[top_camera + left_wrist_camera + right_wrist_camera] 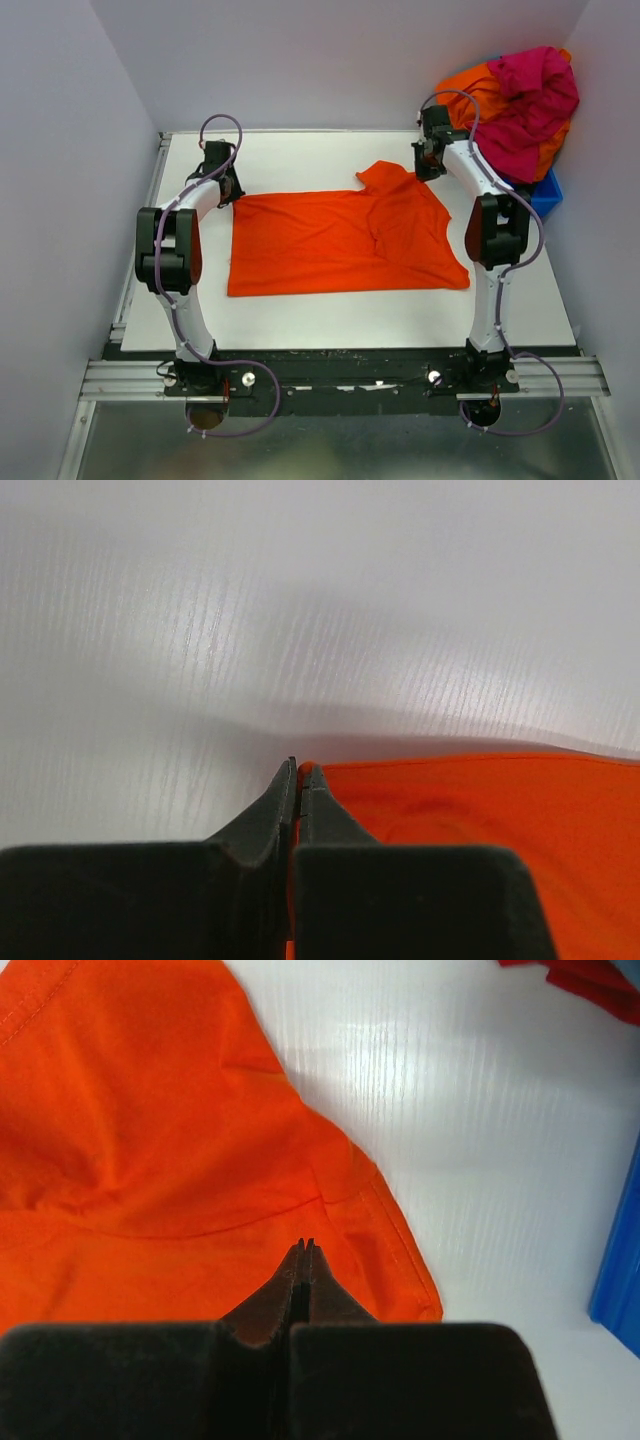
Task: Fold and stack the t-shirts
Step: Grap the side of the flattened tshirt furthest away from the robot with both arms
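A bright orange t-shirt [330, 245] lies spread flat on the white table [300, 310], one sleeve [385, 178] sticking out toward the back. My left gripper [228, 192] sits at the shirt's far left corner. In the left wrist view its jaws [299, 767] are shut, with a sliver of the orange t-shirt [500, 810] pinched between them. My right gripper [428, 168] is by the sleeve at the back right. In the right wrist view it [305, 1244] is shut just over the orange cloth [150, 1140], near the hemmed sleeve edge [400, 1240], with no cloth showing between its fingers.
A heap of magenta and orange t-shirts [520, 100] fills a blue bin [546, 195] at the back right, close to the right arm. The bin's edge [620, 1270] and a bit of red cloth [590, 980] show in the right wrist view. Grey walls enclose the table.
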Tool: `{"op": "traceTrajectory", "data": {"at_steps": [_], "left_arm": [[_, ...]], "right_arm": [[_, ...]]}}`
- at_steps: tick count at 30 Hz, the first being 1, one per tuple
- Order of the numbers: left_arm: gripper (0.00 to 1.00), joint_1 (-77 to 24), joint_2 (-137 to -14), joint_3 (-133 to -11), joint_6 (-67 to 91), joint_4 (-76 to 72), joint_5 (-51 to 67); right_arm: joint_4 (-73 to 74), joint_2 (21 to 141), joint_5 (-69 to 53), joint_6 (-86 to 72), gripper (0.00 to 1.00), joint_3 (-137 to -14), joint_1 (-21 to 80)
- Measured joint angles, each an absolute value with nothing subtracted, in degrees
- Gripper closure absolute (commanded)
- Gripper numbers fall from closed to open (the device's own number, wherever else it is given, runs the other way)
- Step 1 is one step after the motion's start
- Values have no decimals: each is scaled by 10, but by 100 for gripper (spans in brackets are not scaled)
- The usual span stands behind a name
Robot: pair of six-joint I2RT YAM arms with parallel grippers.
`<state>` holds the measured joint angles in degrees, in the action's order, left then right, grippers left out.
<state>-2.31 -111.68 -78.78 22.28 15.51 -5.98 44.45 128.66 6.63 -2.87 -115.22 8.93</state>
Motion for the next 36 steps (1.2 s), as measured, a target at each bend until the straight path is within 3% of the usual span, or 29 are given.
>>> {"op": "traceTrajectory", "data": {"at_steps": [3, 4, 5, 9, 12, 14, 24, 32, 36], "left_arm": [[100, -23, -1114, -785, 222, 148, -55], [100, -23, -1114, -785, 221, 146, -54], [100, -23, -1114, -785, 221, 144, -53], [100, -23, -1114, -785, 221, 142, -53], [100, -23, -1114, -785, 220, 142, -53], [100, -23, -1114, -785, 220, 142, -53], [100, -23, -1114, -785, 220, 143, -52], [100, -24, -1114, -791, 220, 144, -52], [100, -24, -1114, -791, 220, 146, -52]], "right_arm": [[444, 1271, 67, -32, 99, -1135, 87], [444, 1267, 67, -34, 95, -1132, 86], [444, 1263, 66, -34, 83, -1129, 85], [445, 1265, 52, -34, 68, -1141, 81], [458, 1299, 44, -34, 50, -1207, 79], [458, 1324, 42, -32, 44, -1252, 78], [460, 1403, 20, -25, 48, -1336, 76], [481, 1455, 7, -25, 45, -1387, 73], [483, 1455, 6, -24, 55, -1387, 70]]}}
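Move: The shirt's far edge, at its right end, is about 8 cm ahead of the shut right fingers, 1 cm to their left and some 6 cm below. On that edge the folded-up flap lies about 12 cm left and 8 cm ahead of the hand. A red cloth is roughly 15 cm ahead and 11 cm right, the blue bin about 7 cm ahead and 27 cm right. From the left hand, the edge spot is some 9 cm ahead, 54 cm right and 3 cm below. The shirt's far edge is what the right hand reaches for: after a slight draw back it rises 2 to 3 cm over the shirt while travelling forward, then sinks about 5 cm, ending some 6 cm farther out. Its fingers open from shut to about half, coming to either side of the edge from above. The left hand holds nearly still, its shut fingers keeping the far left corner pinched and slightly raised. ##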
